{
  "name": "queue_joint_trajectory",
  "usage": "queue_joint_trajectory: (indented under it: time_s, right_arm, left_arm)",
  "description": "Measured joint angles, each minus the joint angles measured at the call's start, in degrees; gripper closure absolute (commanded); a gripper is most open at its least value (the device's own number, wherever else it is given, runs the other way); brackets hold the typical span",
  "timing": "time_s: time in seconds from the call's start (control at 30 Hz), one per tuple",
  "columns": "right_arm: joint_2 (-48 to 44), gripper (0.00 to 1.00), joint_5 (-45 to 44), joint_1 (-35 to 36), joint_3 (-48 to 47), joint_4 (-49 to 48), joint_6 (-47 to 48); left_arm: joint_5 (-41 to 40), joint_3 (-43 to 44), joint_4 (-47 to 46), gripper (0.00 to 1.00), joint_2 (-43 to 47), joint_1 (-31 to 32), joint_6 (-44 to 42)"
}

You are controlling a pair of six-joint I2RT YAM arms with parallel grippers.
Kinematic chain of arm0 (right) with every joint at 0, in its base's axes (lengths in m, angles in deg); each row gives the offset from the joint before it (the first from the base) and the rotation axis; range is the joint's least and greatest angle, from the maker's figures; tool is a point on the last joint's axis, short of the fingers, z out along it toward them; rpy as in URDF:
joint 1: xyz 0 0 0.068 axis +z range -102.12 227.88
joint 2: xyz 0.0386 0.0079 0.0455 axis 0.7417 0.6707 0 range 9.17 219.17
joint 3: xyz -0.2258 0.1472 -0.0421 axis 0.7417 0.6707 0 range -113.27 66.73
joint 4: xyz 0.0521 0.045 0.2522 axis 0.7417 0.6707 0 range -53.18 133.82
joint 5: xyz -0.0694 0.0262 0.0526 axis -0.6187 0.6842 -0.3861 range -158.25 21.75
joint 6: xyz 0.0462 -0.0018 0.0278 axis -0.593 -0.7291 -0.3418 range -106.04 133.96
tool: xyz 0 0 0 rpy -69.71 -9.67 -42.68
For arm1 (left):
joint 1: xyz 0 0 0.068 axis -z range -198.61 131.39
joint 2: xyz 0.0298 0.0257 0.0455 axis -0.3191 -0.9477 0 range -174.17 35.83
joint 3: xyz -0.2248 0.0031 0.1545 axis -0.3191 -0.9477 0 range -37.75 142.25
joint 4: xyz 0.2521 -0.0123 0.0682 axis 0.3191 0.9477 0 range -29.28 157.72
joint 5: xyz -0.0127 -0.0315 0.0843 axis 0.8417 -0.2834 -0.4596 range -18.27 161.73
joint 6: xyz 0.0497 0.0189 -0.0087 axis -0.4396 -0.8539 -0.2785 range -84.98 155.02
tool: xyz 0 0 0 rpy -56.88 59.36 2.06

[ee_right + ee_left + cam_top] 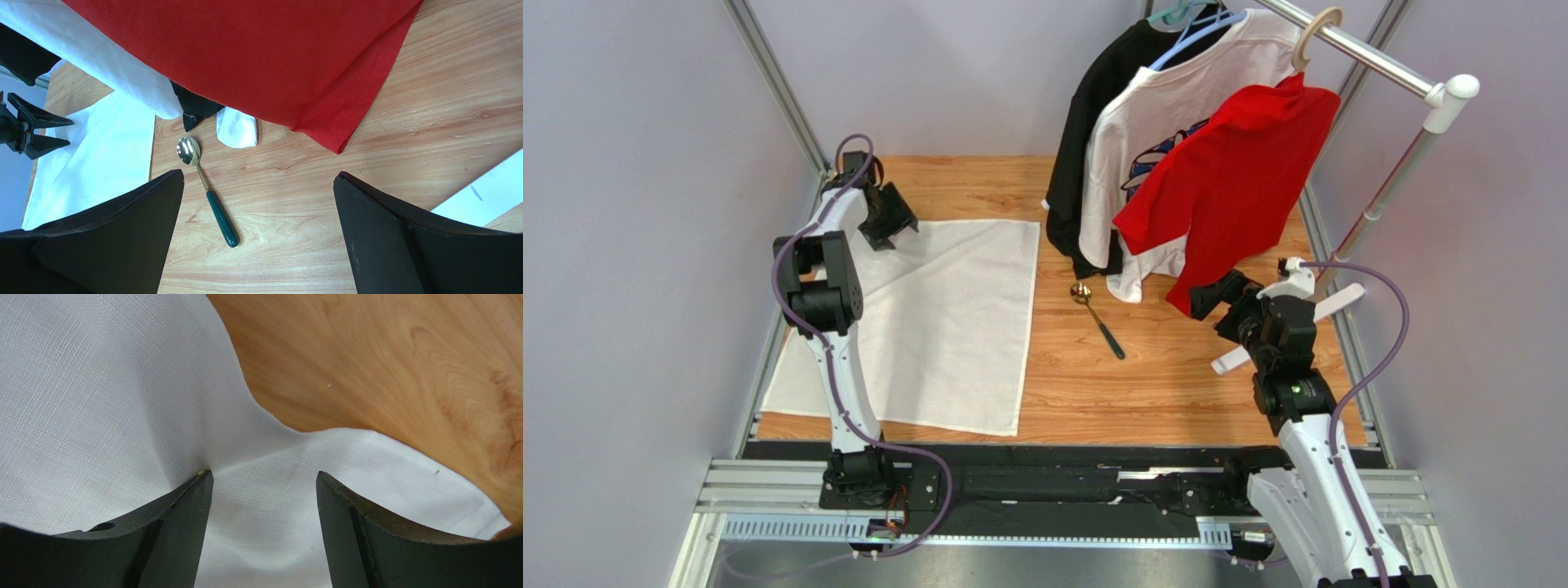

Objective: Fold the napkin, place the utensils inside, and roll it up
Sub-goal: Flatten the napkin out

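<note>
The napkin [934, 331] lies spread flat on the left of the wooden table, a large white cloth. My left gripper [887, 221] is down at its far left corner. In the left wrist view that gripper [264, 474] is open, both fingertips touching the napkin [110, 398], which puckers slightly between them. The spoon [1096, 319], gold bowl and dark handle, lies on bare wood right of the napkin. My right gripper [1225, 298] hovers open to the spoon's right. In the right wrist view the gripper [258, 174] holds nothing, and the spoon [207, 191] lies just ahead of its left finger.
A clothes rail [1382, 61] at the back right carries a black top, a white printed T-shirt [1161, 135] and a red shirt [1228, 184], whose hems hang down to the table just behind the spoon. Grey walls close in both sides.
</note>
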Motion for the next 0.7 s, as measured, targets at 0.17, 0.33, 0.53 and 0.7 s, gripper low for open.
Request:
queue_joint_trajectory:
  time_s: [0.17,0.33,0.53,0.7]
  right_arm:
    - [0.0,0.02,0.0,0.0,0.0,0.0,0.0]
    - [-0.1,0.02,0.2,0.0,0.0,0.0,0.0]
    - [-0.8,0.02,0.2,0.0,-0.4,0.2,0.0]
    - [-1.2,0.02,0.2,0.0,-0.7,0.2,0.0]
  left_arm:
    - [-2.0,-1.5,0.9,0.27,1.7,1.6,-1.0]
    - [-3.8,-1.0,0.8,0.27,2.3,5.7,-1.4]
    - [-4.0,-0.9,0.8,0.27,2.2,8.5,-1.1]
    - [-4.3,0.5,1.0,0.27,0.5,7.5,-1.1]
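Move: A dent in the napkin's far edge lies about 4 cm ahead of the left hand, level sideways and 1 cm below. The napkin's middle is some 18 cm back and 5 cm right; its far-right corner is roughly 28 cm right and 3 cm ahead. The spoon lies about 40 cm right and 18 cm back. From the idle right hand the dent is some 28 cm ahead, 58 cm left, 14 cm below. Fingers part-open, the left hand rises 1 cm and sweeps about 6 cm right inside the napkin's far edge. ##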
